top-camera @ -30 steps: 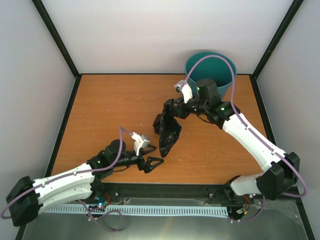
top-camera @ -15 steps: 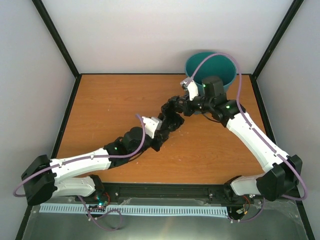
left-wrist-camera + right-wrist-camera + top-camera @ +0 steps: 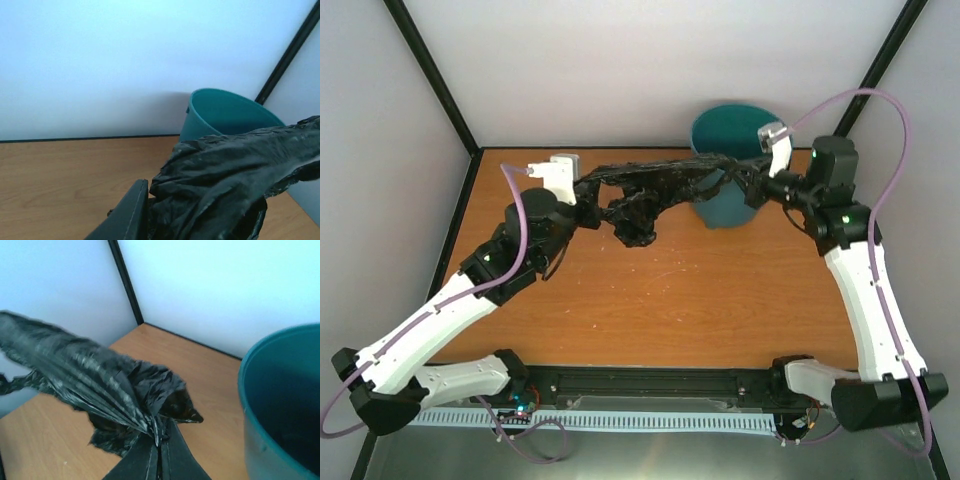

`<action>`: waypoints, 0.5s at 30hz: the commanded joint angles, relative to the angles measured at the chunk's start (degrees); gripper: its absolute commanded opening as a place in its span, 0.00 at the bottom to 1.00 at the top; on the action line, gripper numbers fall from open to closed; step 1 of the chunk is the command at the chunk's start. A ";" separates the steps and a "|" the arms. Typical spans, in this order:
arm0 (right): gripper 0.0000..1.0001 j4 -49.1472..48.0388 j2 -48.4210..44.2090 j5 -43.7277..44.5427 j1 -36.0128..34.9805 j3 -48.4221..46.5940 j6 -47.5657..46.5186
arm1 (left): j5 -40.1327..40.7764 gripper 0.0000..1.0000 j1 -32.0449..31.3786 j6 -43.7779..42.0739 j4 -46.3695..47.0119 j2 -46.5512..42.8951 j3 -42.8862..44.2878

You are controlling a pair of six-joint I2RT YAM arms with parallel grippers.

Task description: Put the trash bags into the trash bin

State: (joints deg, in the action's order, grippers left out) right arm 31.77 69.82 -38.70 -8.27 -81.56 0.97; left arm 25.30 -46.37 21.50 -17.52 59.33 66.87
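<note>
The black, glossy, wrinkled trash bag (image 3: 640, 195) hangs stretched in a band above the table between both grippers. My left gripper (image 3: 588, 195) is shut on its left end. In the left wrist view the bunched trash bag (image 3: 235, 175) fills the left gripper (image 3: 170, 202) and hides one finger. My right gripper (image 3: 748, 190) pinches the right end just in front of the teal trash bin (image 3: 720, 135). In the right wrist view the right gripper (image 3: 161, 437) is shut on gathered film of the trash bag (image 3: 100, 380), with the trash bin (image 3: 280, 405) at right. The left wrist view shows the trash bin (image 3: 225, 112) upright behind the bag.
The orange wooden table (image 3: 650, 300) lies under the bag. White walls with black corner posts (image 3: 435, 85) close in the back and sides. A black rail (image 3: 650, 382) runs along the near edge between the arm bases.
The left gripper came up from the near table, closed on the bag and drew it to the back left. The right arm swung right toward the bin, stretching the bag out.
</note>
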 commanded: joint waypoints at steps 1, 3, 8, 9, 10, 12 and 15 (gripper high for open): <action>0.03 -0.67 -4.73 -4.35 1.17 10.70 -1.38 | -7.51 0.20 0.54 -3.02 -8.69 5.70 -0.47; 0.03 -0.49 -6.00 -7.33 1.15 17.77 -4.77 | -12.94 0.27 0.55 -1.84 -6.75 7.68 -5.20; 0.03 0.74 -7.47 -8.11 1.04 30.04 -11.61 | -24.03 0.54 -0.80 2.00 0.71 10.93 -17.55; 0.03 0.58 -7.81 -7.93 1.06 31.57 -12.12 | -24.06 0.60 -1.43 2.78 2.53 10.71 -20.48; 0.03 0.33 -8.16 -7.96 1.07 32.62 -12.00 | -24.17 0.64 -1.74 3.41 4.89 10.33 -22.74; 0.03 0.05 -8.93 -8.65 1.07 32.38 -11.49 | -24.34 0.73 -1.79 4.92 7.99 9.61 -26.16; 0.03 -1.97 -10.11 -8.43 1.15 31.86 -9.20 | -25.24 0.82 -2.08 5.87 10.17 8.47 -29.01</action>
State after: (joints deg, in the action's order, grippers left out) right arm 33.54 62.76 -45.45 -7.46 -48.10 -8.36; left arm 3.25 -47.94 24.56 -16.19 71.09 38.70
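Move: The black trash bag hangs stretched between both grippers. From the left gripper its middle lies about 11 cm right, 2 cm ahead and 4 cm below, with the trash bin some 15 cm ahead, 27 cm right and 26 cm lower. From the right gripper the bag's middle is about 13 cm left, 2 cm back and 4 cm down. The bin is about 12 cm ahead, 3 cm right and 26 cm down. Whip both grippers down together from high up: drop the left one about 29 cm, easing back and a little right, tipping its fingers down some 35 degrees and turning clockwise, while spreading them wide to let the bag's end go. Bring the right one down about 20 cm and back 7 cm, tipping down too, still pinching its end of the bag shut. ##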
